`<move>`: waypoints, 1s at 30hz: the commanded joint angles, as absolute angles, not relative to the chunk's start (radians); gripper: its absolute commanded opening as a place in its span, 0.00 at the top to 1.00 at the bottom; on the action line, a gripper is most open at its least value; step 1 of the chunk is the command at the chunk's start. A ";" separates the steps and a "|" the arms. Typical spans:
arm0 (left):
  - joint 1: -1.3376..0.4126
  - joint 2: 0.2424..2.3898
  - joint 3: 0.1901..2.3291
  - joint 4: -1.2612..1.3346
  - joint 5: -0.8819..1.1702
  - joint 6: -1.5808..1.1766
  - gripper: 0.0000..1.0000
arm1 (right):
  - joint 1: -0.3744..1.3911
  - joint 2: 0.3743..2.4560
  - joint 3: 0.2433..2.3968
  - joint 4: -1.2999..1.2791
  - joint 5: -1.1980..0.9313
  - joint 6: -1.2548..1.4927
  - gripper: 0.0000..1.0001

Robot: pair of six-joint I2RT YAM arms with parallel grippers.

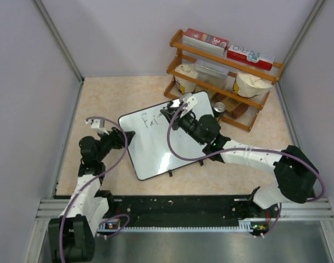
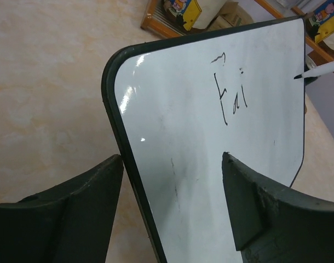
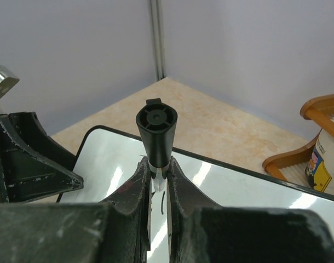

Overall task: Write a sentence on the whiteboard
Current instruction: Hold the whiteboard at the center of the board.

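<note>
The whiteboard (image 1: pixel 156 150) stands propped up at a tilt on the table, turned at an angle. The sentence (image 1: pixel 150 119) reads only "Fai" in thin black marker, near the board's far edge; in the left wrist view these letters (image 2: pixel 231 94) sit just left of the marker tip. My right gripper (image 1: pixel 171 113) hangs over the board's far part, shut on a marker (image 3: pixel 156 129) with a black end, white barrel (image 2: pixel 323 68) and black tip. My left gripper (image 2: pixel 172 159) is open and straddles the board's left rim (image 2: pixel 119 131), one finger over the table and one over the white surface (image 3: pixel 238 186).
A wooden three-tier rack (image 1: pixel 222 71) stands at the back right with cartons on top and white tubs below. A small can (image 1: pixel 219 108) stands between it and the board. Grey walls close the table in on three sides.
</note>
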State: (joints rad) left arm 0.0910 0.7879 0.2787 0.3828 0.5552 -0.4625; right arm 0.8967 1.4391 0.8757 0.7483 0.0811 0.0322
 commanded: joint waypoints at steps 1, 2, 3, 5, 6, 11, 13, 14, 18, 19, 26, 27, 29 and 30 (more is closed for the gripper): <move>0.094 0.847 0.265 0.557 0.647 -0.459 0.28 | 0.904 1.486 0.914 0.788 0.093 0.058 1.00; 0.095 0.865 0.265 0.561 0.653 -0.459 0.31 | 0.904 1.496 0.916 0.792 0.101 0.055 1.00; 0.095 0.873 0.267 0.566 0.666 -0.460 0.36 | 0.904 1.500 0.919 0.793 0.106 0.049 1.00; 0.094 0.890 0.268 0.574 0.684 -0.456 0.42 | 0.907 1.512 0.917 0.799 0.126 0.038 1.00; 0.094 0.893 0.268 0.577 0.696 -0.454 0.53 | 0.910 1.517 0.914 0.807 0.133 0.028 1.00; 0.094 0.891 0.276 0.520 0.689 -0.425 0.81 | 0.914 1.525 0.890 0.868 0.158 0.018 1.00; 0.095 0.891 0.275 0.511 0.680 -0.422 0.93 | 0.913 1.519 0.874 0.894 0.169 0.021 1.00; 0.094 0.894 0.273 0.509 0.678 -0.422 0.97 | 0.911 1.511 0.868 0.903 0.173 0.021 1.00; 0.095 0.903 0.278 0.485 0.660 -0.414 1.00 | 0.913 1.480 0.832 0.934 0.179 0.018 1.00; 0.094 0.905 0.278 0.482 0.649 -0.413 1.00 | 0.911 1.476 0.830 0.933 0.183 0.018 1.00; 0.095 0.900 0.272 0.462 0.635 -0.400 1.00 | 0.904 1.465 0.816 0.922 0.202 0.011 1.00; 0.094 0.899 0.270 0.460 0.635 -0.399 1.00 | 0.902 1.463 0.813 0.922 0.199 0.012 1.00; 0.094 0.899 0.267 0.460 0.635 -0.397 1.00 | 0.899 1.466 0.813 0.925 0.199 0.015 1.00; 0.095 0.897 0.264 0.459 0.635 -0.396 1.00 | 0.899 1.468 0.815 0.925 0.198 0.015 1.00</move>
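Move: The whiteboard's left edge is already between the left hand's open fingers, about 1 cm ahead and 1 cm left of their middle. The board's middle is some 17 cm to the right, level ahead. The letters lie about 8 cm right and 6 cm ahead of the left hand, the black can roughly 37 cm right and 12 cm ahead. From the right hand, which holds the marker, the letters are 7 cm left, 3 cm back and about 6 cm lower. Sinking about 1 cm and then shifting to its right, some 2 cm in all, the left hand closes and pinches the whiteboard's left edge, one finger on the white face and the other behind, while turning slightly clockwise. Meanwhile the right hand keeps its grip on the marker, dips nearly 4 cm towards the board with a little forward travel, then comes partly back up and edges right; whether the tip touches can't be seen. ##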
